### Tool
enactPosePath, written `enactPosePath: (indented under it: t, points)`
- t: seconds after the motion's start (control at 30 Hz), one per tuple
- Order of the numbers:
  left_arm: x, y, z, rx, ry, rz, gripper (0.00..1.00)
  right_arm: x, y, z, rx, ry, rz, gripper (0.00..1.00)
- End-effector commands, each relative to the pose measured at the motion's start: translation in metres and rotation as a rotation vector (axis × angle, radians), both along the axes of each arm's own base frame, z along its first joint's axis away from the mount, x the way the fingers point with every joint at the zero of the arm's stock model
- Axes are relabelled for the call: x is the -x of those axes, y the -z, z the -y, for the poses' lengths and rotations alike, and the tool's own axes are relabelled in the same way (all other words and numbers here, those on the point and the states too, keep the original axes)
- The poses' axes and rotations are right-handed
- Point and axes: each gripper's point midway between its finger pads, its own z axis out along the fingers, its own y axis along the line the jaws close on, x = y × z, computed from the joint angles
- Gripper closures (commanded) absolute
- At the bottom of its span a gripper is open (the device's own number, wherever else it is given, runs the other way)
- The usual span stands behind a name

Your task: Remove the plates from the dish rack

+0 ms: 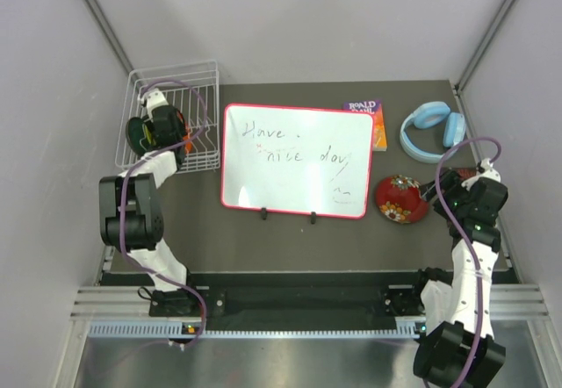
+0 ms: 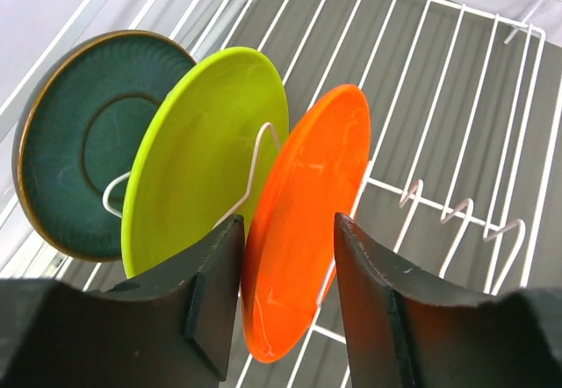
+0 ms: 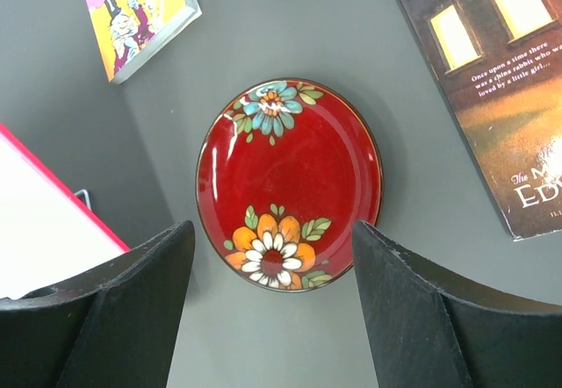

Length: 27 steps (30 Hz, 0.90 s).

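In the left wrist view, three plates stand on edge in the white wire dish rack: a dark blue-green one, a lime-yellow one and an orange one. My left gripper straddles the orange plate's lower edge. Its left finger lies against the plate and a thin gap shows at the right finger. From above, the left gripper is inside the dish rack. A dark red flowered plate lies flat on the table. My right gripper hangs open above the plate's right edge.
A pink-framed whiteboard stands mid-table between the arms. Light blue headphones and a book lie behind the red plate. Another book lies beside the plate on the right. Grey walls close in both sides.
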Motion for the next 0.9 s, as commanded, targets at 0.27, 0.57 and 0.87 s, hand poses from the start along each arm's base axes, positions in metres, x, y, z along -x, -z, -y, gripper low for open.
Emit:
enactPosePath:
  t: [0.27,0.57,0.87]
  points:
    - [-0.012,-0.007,-0.007,-0.009,-0.032,0.061,0.74,-0.007,-0.007,-0.003,0.020,-0.038,0.043,0.28]
    - [-0.008,-0.017,-0.004,-0.044,-0.014,0.047,1.00,-0.007,-0.006,-0.004,0.020,-0.045,0.045,0.28]
    - [0.023,-0.091,0.006,-0.290,-0.143,0.157,1.00,-0.006,-0.011,-0.007,0.028,-0.055,0.055,0.28]
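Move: Just ahead of the left hand stands the orange plate, its near rim already between the open fingers and its middle some 5 cm forward, 1 cm left and 3 cm below. The lime plate is about 6 cm left and 5 cm ahead of the hand, the dark green plate about 12 cm left and 4 cm ahead, both at the orange one's height. From the idle right hand the orange plate lies roughly 68 cm left, 28 cm ahead and a little lower. Closing from half open to nearly shut, the left fingers pinch the near rim of the orange plate while the hand eases about 1 cm left and slightly down. Then, keeping the rim pinched, the hand starts drawing the plate up some 2 cm and back and right about 1 cm each, rolling some 10 degrees so its left side rises. ##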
